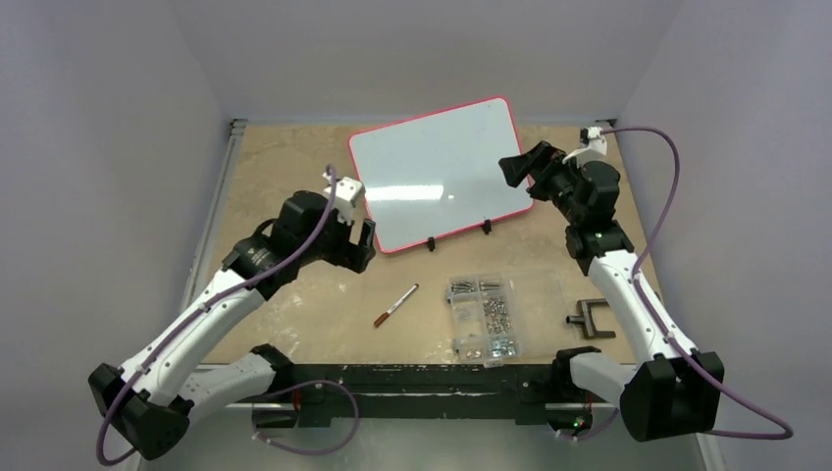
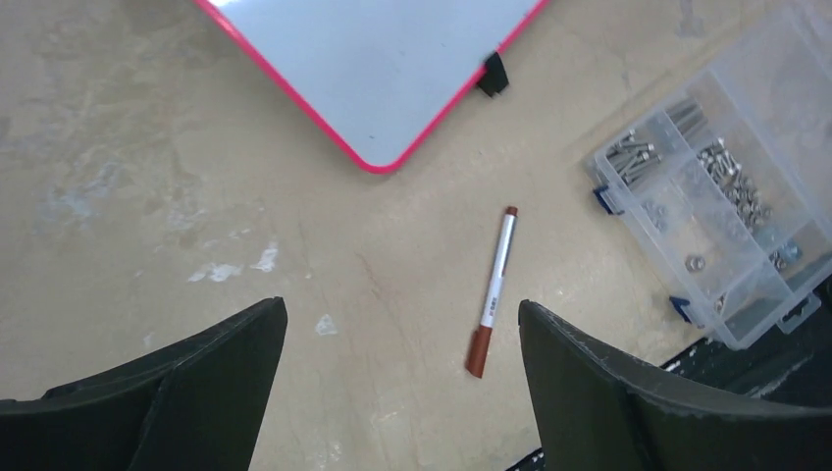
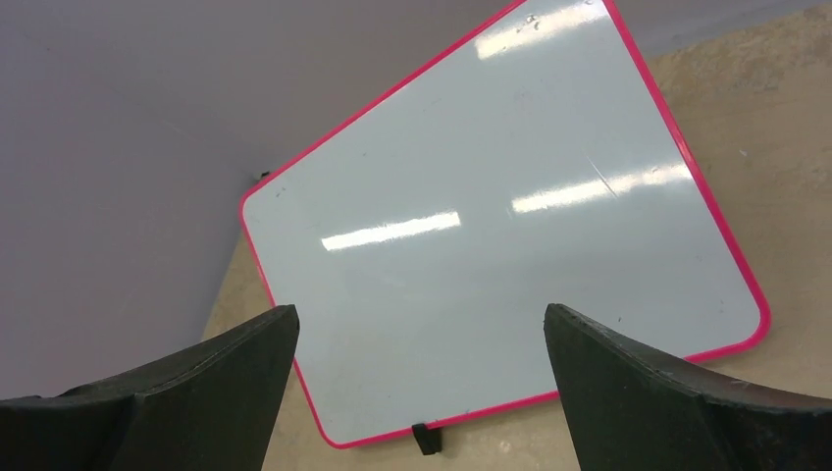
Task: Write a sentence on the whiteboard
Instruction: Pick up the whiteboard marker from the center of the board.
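The whiteboard (image 1: 442, 172) lies flat at the back of the table, white with a pink-red rim. Its face is blank (image 3: 491, 245); no sentence is written yet. A white marker with a brown-red cap (image 1: 395, 305) lies on the table in front of the board. My left gripper (image 1: 359, 245) hovers near the board's near-left corner (image 2: 378, 162), open and empty (image 2: 402, 309), with the marker (image 2: 494, 289) below and just inside its right finger. At the board's right edge my right gripper (image 1: 515, 169) is open and empty, looking down on the board (image 3: 420, 312).
A clear compartment box of screws (image 1: 483, 314) (image 2: 726, 226) sits right of the marker. A black bracket-like tool (image 1: 589, 321) lies near the right arm. Small black clips (image 1: 488, 228) (image 3: 424, 439) line the board's near edge. Walls close in the table on three sides.
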Action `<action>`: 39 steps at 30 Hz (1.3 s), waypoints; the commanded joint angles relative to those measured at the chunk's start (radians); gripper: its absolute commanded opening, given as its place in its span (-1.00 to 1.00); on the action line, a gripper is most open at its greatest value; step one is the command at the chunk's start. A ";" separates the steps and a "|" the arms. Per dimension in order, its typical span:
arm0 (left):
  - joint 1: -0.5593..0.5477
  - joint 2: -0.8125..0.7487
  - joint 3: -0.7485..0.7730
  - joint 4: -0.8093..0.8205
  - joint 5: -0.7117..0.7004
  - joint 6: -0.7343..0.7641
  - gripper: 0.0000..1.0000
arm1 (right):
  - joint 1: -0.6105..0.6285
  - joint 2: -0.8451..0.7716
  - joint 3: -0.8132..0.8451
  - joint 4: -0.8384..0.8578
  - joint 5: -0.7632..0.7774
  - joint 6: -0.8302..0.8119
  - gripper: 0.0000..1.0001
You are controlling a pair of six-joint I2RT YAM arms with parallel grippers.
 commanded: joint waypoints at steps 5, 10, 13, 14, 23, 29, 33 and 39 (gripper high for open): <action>-0.202 0.104 -0.059 0.049 -0.060 0.027 0.60 | 0.025 -0.088 0.064 -0.231 0.189 0.005 0.98; -0.264 0.137 -0.134 0.105 -0.059 0.011 0.55 | 0.090 -0.115 0.058 -0.298 0.247 -0.023 0.98; -0.287 0.175 -0.177 0.148 -0.058 -0.007 0.43 | 0.122 -0.125 0.057 -0.330 0.271 -0.034 0.98; -0.294 0.194 -0.189 0.160 -0.054 -0.013 0.38 | 0.132 -0.127 0.058 -0.341 0.276 -0.035 0.98; -0.345 0.328 -0.264 0.279 -0.016 -0.087 0.13 | 0.167 -0.147 0.044 -0.401 0.261 -0.036 0.98; -0.380 0.379 -0.246 0.271 -0.035 -0.087 0.02 | 0.169 -0.145 0.026 -0.388 0.245 -0.045 0.98; -0.406 0.427 -0.224 0.264 -0.096 -0.114 0.02 | 0.168 -0.141 0.033 -0.396 0.250 -0.049 0.98; -0.411 0.474 -0.226 0.320 -0.123 -0.165 0.00 | 0.168 -0.149 0.029 -0.407 0.256 -0.051 0.98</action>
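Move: The whiteboard marker lies on the table about 7 cm back and 9 cm to the right of the left hand, some 21 cm below it. The parts box's middle is about 18 cm right of the marker and 2 cm nearer the base; the whiteboard's middle is some 27 cm beyond the marker and 9 cm to its right. From the right hand the marker is about 23 cm back, 25 cm left and 28 cm down. Left hand sinks about 19 cm, back and right towards the marker, fingers half closing; right retreats 5 cm, dipping. ##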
